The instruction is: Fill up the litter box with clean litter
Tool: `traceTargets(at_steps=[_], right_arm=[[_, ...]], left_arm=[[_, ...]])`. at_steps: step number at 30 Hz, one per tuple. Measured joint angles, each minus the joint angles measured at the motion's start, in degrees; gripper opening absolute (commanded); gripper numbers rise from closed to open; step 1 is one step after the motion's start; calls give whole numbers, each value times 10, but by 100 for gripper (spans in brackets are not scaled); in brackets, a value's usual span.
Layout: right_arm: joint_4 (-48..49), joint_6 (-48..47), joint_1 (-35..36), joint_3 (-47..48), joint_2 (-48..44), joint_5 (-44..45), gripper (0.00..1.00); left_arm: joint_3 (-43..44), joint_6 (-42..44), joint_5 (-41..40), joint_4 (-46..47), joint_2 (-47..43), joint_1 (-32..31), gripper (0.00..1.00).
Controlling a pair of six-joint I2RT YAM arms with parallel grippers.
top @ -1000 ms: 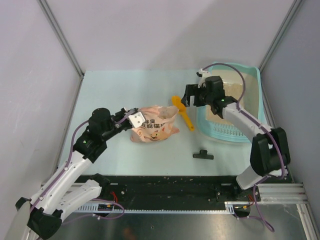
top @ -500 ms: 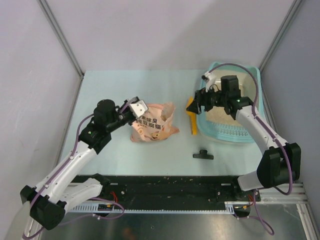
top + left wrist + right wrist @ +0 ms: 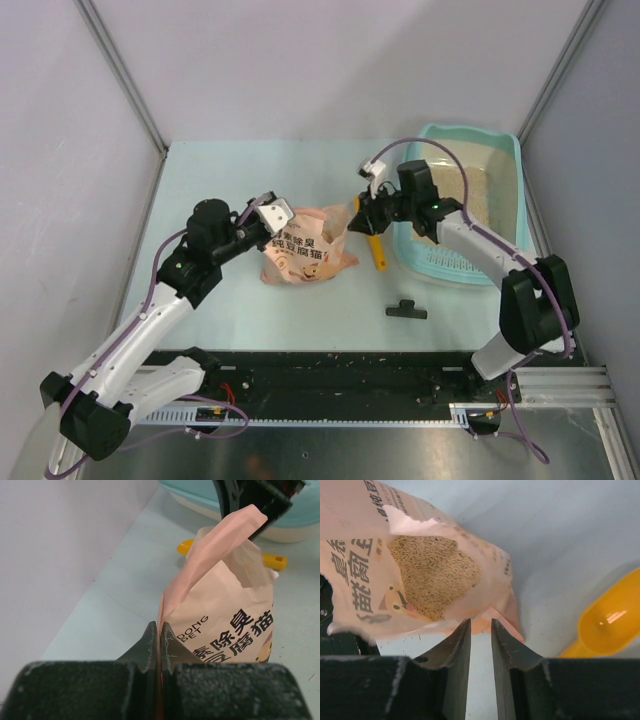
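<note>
The pink-orange printed bag (image 3: 305, 250) lies on the table between my arms, its torn mouth toward the right. Clean litter (image 3: 430, 575) shows as beige granules inside that mouth, and more clean litter (image 3: 470, 195) lies in the light-teal litter box (image 3: 505, 150) at the right. My left gripper (image 3: 272, 213) is shut on the bag's left edge; the film runs straight between its jaws (image 3: 157, 625). My right gripper (image 3: 358, 222) is at the bag's upper right lip. Its jaws (image 3: 480, 622) stand a narrow gap apart, with the lip off to the left of their tips.
An orange scoop (image 3: 377, 250) lies between the bag and the litter box, right under my right gripper, its bowl (image 3: 610, 620) beside the jaws. A small black clip (image 3: 406, 310) rests near the table's front edge. Side walls close in the table left and right.
My right gripper came off the litter box rim and moved left to the bag's mouth, its jaws narrowing a lot. The left gripper kept its hold on the bag.
</note>
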Motion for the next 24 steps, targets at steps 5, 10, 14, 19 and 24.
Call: traceTargets(at_steps=[5, 10, 14, 19, 24], right_arm=[[43, 9, 54, 0, 34, 3, 29], [62, 13, 71, 0, 35, 3, 40], [24, -5, 28, -1, 20, -12, 56], [-41, -52, -62, -1, -23, -65, 70], [-111, -151, -72, -1, -63, -132, 72]], left_arm=[[0, 0, 0, 0, 0, 0, 0], [0, 0, -1, 0, 0, 0, 0], [0, 1, -7, 0, 0, 0, 0], [0, 1, -8, 1, 0, 0, 0], [0, 1, -13, 7, 5, 0, 0]])
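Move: From the right hand, which holds nothing, the bag's middle is about 10 cm to the left, 3 cm back and 8 cm below. The yellow scoop lies roughly 14 cm beneath the hand, level with it ahead and some 2 cm to the right. The litter box is about 25 cm to the right and 7 cm farther out, 12 cm lower. From the left hand, clamped on the bag's edge, the bag's middle is some 8 cm to the right and 13 cm below, level ahead. Leftward at first, the right hand swings about 5 cm in towards the bag's right rim, drawing back a little, then reverses and pulls some 10 cm to the right, towards the litter box. It ends by rising and drawing back, turning slightly counter-clockwise, and its fingers spread well open from the turn-back onwards. The left hand keeps its pinch on the bag's left edge. ##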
